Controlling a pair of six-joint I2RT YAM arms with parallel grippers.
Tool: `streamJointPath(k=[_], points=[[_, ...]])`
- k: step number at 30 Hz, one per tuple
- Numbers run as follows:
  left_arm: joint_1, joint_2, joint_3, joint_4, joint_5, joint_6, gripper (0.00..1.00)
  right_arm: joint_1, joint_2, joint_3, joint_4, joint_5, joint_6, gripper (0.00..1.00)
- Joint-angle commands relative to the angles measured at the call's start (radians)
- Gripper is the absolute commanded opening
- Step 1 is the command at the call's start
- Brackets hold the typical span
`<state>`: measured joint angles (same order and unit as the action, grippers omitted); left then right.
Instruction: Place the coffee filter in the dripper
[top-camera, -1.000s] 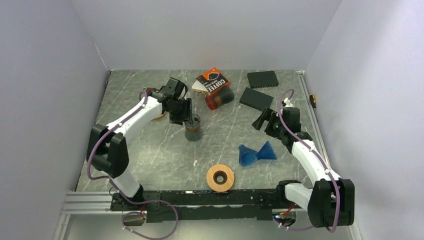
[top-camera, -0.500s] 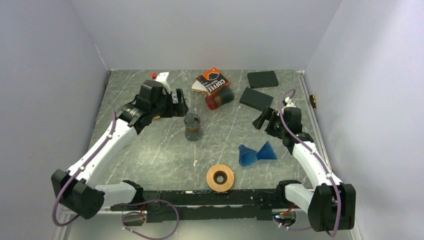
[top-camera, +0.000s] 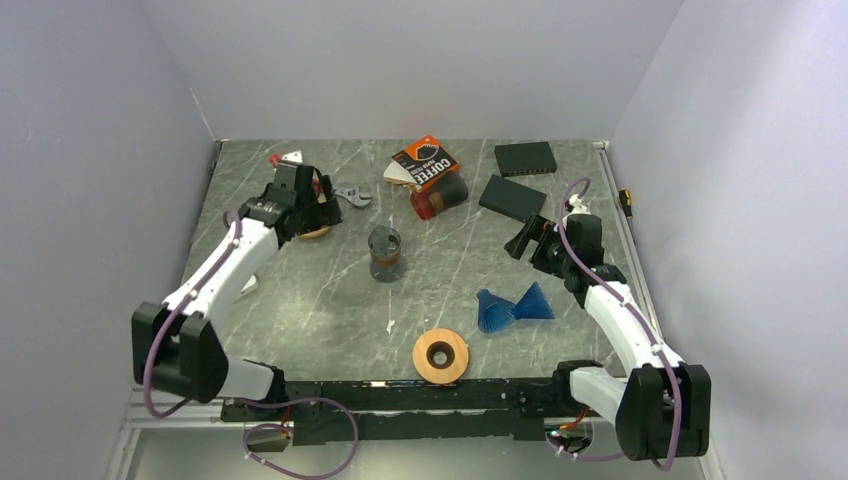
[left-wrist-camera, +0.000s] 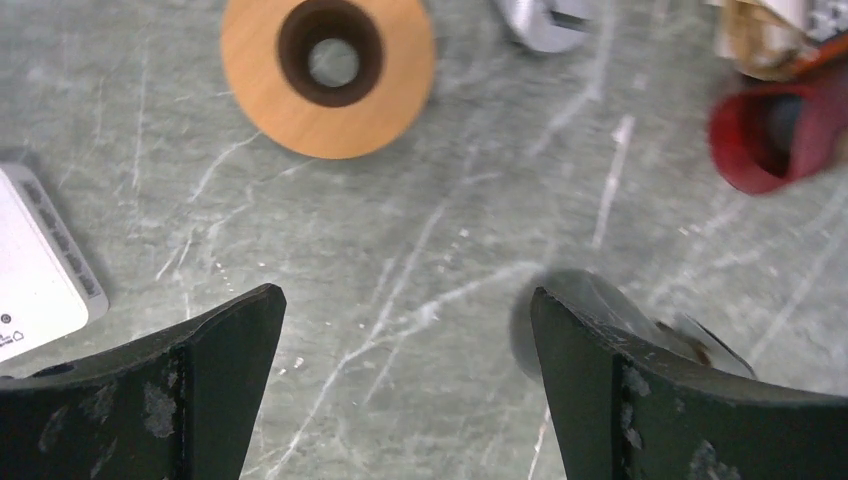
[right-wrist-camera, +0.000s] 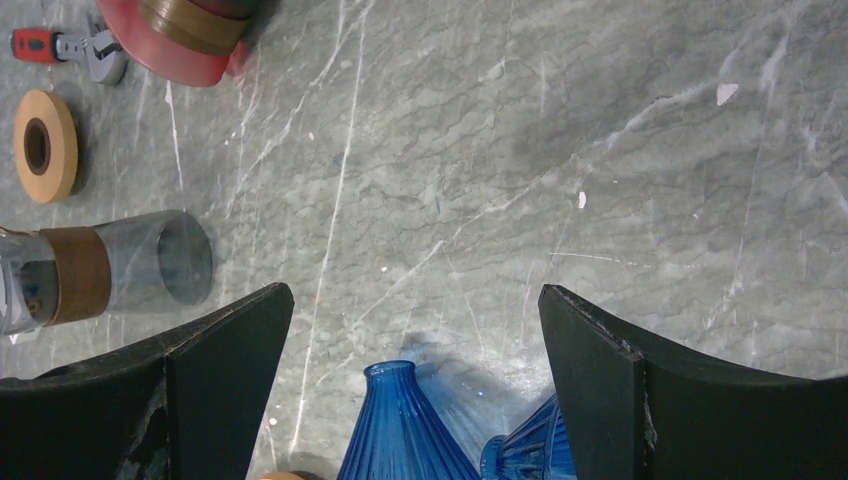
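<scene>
The coffee filters are pale papers sticking out of an orange and black pack at the back of the table. A grey glass dripper with a brown collar stands mid-table, apart from both grippers. It lies at the left of the right wrist view. Two blue ribbed drippers lie to its right, just under my open right gripper. A red dripper lies by the pack. My left gripper is open and empty at the back left, over bare table.
One wooden ring lies near the front edge and another lies beside my left gripper. A wrench is at the back left and a white device is further forward on the left. Two black boxes sit at the back right. Walls close three sides.
My left gripper has opened, let go of the grey dripper and swung back to the left. The dripper stays upright where it was. The right arm has not moved.
</scene>
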<state>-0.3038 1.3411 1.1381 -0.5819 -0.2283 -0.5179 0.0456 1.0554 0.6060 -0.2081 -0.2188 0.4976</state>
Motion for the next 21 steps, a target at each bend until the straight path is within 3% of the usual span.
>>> streamJointPath(k=[1,9,21], points=[[0.11,0.097,0.007,0.022,0.056,-0.092,1.0,-0.004,0.011,0.024,0.048,-0.007,-0.007,1.0],[0.24,0.388,0.188,-0.125,0.107,-0.155,1.0,-0.004,0.036,0.037,0.068,-0.013,0.005,1.0],[0.357,0.541,0.265,-0.022,0.24,-0.153,1.0,-0.004,0.106,0.043,0.085,-0.034,0.018,1.0]])
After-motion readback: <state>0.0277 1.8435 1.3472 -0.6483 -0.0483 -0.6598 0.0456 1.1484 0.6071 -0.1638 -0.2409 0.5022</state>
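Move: The tape roll lies about 7 cm ahead of the open left gripper, some 3 cm to its left and 16 cm below. Beyond the tape roll is the wrench, about 14 cm ahead of the gripper and 2 cm to its right. The glass jar stands some 16 cm to the gripper's right and 5 cm back. From the right gripper, the tape roll is far off, about 54 cm left and 13 cm ahead. Lower the left gripper about 12 cm to the left side of the tape roll, swinging it some 8 cm left and 6 cm forward as it sinks, and ease off low beside the roll. Tip the fingers about 20 degrees further down and turn the wrist counter-clockwise by as much, keeping the jaws wide open. Meanwhile let the open right gripper sink slightly. ##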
